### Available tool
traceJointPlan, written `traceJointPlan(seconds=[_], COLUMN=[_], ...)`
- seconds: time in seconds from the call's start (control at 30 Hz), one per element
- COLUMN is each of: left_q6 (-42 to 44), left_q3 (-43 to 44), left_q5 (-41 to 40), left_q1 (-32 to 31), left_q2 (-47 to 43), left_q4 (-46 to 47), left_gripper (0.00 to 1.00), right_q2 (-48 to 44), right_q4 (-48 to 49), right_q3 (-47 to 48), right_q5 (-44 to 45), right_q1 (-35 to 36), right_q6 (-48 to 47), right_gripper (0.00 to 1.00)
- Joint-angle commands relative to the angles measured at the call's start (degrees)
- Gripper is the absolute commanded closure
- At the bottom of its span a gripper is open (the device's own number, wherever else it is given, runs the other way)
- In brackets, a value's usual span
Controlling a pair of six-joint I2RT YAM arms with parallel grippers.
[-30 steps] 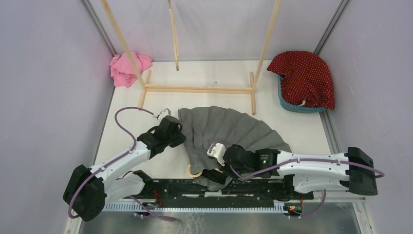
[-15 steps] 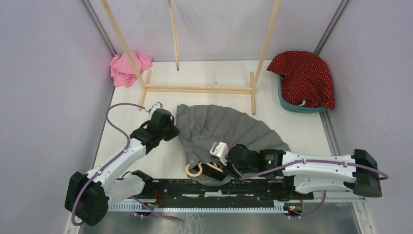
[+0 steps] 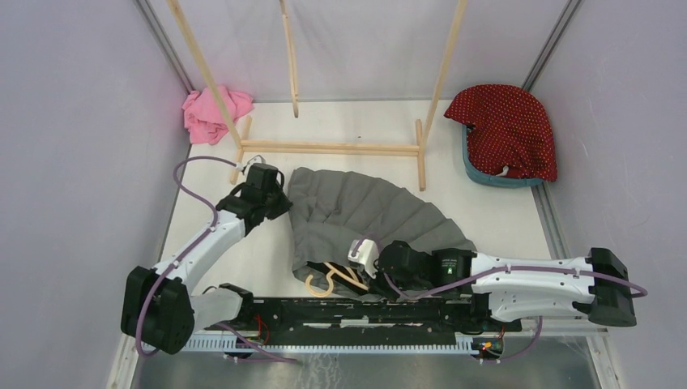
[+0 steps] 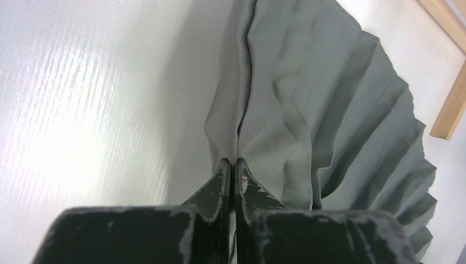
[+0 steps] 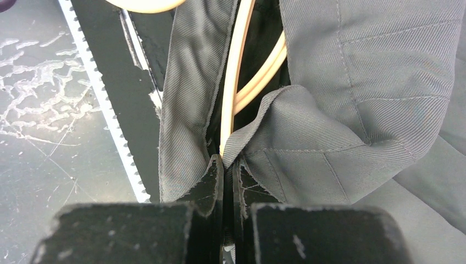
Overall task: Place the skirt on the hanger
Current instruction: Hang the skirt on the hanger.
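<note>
The grey pleated skirt lies fanned out mid-table. My left gripper is shut on its left side edge; the left wrist view has the folded edge running straight out of my closed left gripper. A cream hanger lies near the front edge, its hook outside and its bars inside the open waist. My right gripper is shut on the near waistband. In the right wrist view a hanger bar runs down to my right gripper; whether the bar is pinched too is hidden by the skirt.
A wooden rack stands just beyond the skirt. A pink cloth lies at the back left. A red dotted cloth covers a teal basket at the back right. A black rail runs along the near edge.
My left gripper has moved away and to the left, drawing the skirt's left side edge with it. The waist has opened and more of the hanger shows. The right gripper has barely shifted.
</note>
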Motion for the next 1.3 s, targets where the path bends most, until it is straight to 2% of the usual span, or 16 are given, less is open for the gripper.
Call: traceJointPlan(seconds=[0.0,0.3,0.4,0.53,0.7,0.73,0.87,1.03,1.27], left_q6=[3.8,5.6,6.9,8.7,10.4,10.8,11.9,11.4,11.1], left_q3=[3.9,8.9,12.3,17.1,23.2,24.4,29.1,28.4,26.2], left_q5=[-3.3,-1.7,-0.7,-0.6,-0.1,-0.2,0.0,3.2,4.0], left_q1=[2.0,5.5,5.8,6.5,7.5,7.6,7.8,7.7,7.8], left_q2=[2.0,5.3,6.6,7.1,5.8,5.5,3.6,-2.9,-8.1], left_q4=[3.9,3.2,1.5,-1.5,-6.0,-7.1,-11.2,-12.7,-14.8], left_gripper=[0.97,0.97,0.92,0.81,0.54,0.52,0.50,0.50,0.50], right_q2=[-2.0,-4.2,-4.2,-4.7,-5.9,-6.2,-6.5,-6.3,-6.4], right_q4=[-0.7,-2.0,-2.4,-3.6,-6.2,-6.6,-8.1,-10.6,-10.9], right_q3=[4.0,5.5,6.3,9.0,13.2,13.9,17.0,21.4,27.2], right_q5=[-4.3,-6.1,-6.0,-6.6,-6.8,-7.1,-7.0,-6.4,-11.5], right_q1=[1.6,2.5,2.5,2.5,2.5,2.5,2.3,0.2,-10.6], right_q6=[-1.3,-1.0,-0.9,-0.6,0.2,0.5,1.5,1.7,2.6], right_gripper=[0.99,0.99,0.99,0.99,0.99,0.99,0.99,0.99,0.99])
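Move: The left hand pinches a fold at the skirt's left edge, with the rack's floor beam about 20 cm ahead, its middle some 10 cm to the right and 9 cm below. The right hand grips waistband and hanger together; from it that beam lies about 43 cm ahead and 9 cm left, 9 cm below, the hanger's hook some 13 cm left and 2 cm ahead, slightly lower, the skirt's middle about 20 cm straight ahead, 9 cm below. Upward goes the right hand, about 14 cm, keeping its pinch on waistband and hanger and rolling slightly so its left side rises, dipping briefly back before coming forward again. The left hand pulls its fold forward, opens to let go, then climbs away above the skirt, some 19 cm up in all, drawing back partway as its fingers tip upward. ##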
